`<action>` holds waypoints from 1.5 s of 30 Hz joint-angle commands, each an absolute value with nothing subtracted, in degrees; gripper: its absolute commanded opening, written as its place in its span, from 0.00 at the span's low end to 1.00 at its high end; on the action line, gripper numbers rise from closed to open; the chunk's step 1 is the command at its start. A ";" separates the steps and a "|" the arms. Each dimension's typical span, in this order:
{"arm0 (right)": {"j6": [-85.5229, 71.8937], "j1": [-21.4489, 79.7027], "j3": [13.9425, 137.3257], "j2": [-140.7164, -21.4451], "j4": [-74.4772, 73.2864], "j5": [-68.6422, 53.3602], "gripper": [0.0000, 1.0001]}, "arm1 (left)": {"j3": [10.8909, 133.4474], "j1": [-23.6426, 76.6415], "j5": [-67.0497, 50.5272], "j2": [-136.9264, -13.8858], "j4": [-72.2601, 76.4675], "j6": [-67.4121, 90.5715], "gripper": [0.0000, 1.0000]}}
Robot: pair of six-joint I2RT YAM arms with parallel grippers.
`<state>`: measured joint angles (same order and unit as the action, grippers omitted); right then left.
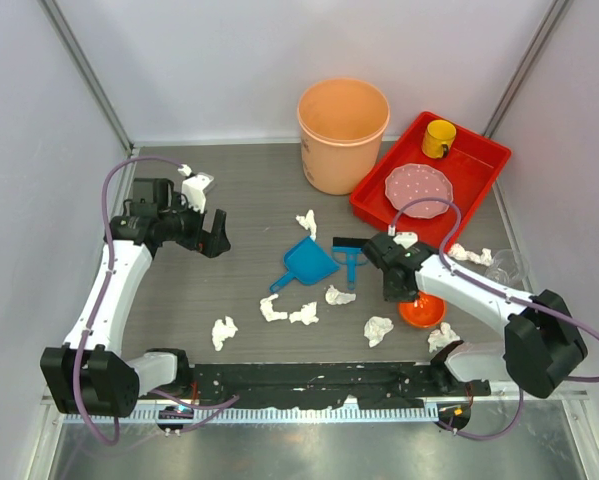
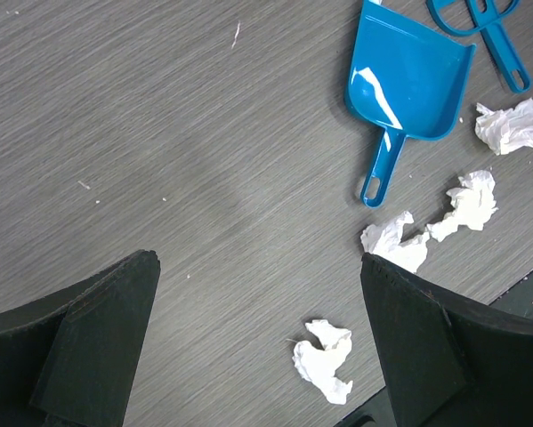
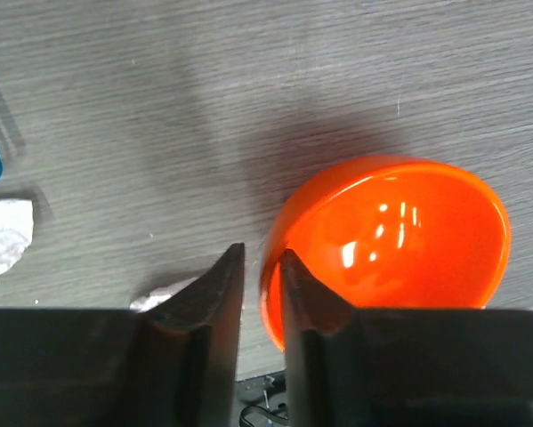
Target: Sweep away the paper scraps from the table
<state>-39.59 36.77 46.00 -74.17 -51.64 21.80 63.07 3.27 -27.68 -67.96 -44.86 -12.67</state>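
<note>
Several white paper scraps lie on the table [image 1: 249,200]: one [image 1: 307,221] beyond the blue dustpan [image 1: 307,263], others near its handle [image 1: 271,309] [image 1: 304,315] [image 1: 339,296], one at front left [image 1: 224,331]. My left gripper [image 1: 214,240] hovers open and empty left of the dustpan. In its wrist view [image 2: 257,260] a scrap [image 2: 324,358] lies below the open fingers and the dustpan [image 2: 408,84] is at upper right. My right gripper [image 1: 399,290] [image 3: 262,253] is shut on the rim of an orange bowl [image 3: 399,240], one finger inside and one outside.
A blue brush [image 1: 349,258] lies beside the dustpan. An orange bucket [image 1: 343,133] stands at the back. A red tray [image 1: 479,150] holds a pink plate [image 1: 418,190] and a yellow mug [image 1: 439,138]. A clear plastic cup [image 1: 506,266] lies at the right.
</note>
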 commanded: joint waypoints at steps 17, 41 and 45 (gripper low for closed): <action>-32.44 4.96 46.14 -56.07 -49.66 22.95 0.01 | 62.40 3.34 -35.77 -64.16 -44.38 -14.24 1.00; -36.56 -25.03 45.79 -67.93 -46.33 32.01 0.01 | 66.10 4.22 -37.62 -69.35 -50.89 -16.52 0.96; -37.00 -27.68 44.12 -68.99 -41.75 26.20 0.01 | 65.92 4.31 -37.36 -69.17 -50.54 -16.43 0.96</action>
<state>-36.95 -25.54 44.84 -68.75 -47.72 29.95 64.25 4.12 -35.90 -69.65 -50.17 -15.66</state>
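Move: The orange bowl's middle lies about 6 cm to the right of the right hand, level with it fore and aft and some 2 cm below, its left rim between the part-open fingers. One paper scrap is roughly 7 cm left and 7 cm back, another about 10 cm right and 9 cm back; the clear cup stands some 27 cm right and 9 cm ahead. From the left hand, the bowl is about 53 cm right, 11 cm back and 16 cm below. The right hand pinches the bowl's left rim, lifts it and carries it about 24 cm right, turning clockwise. ##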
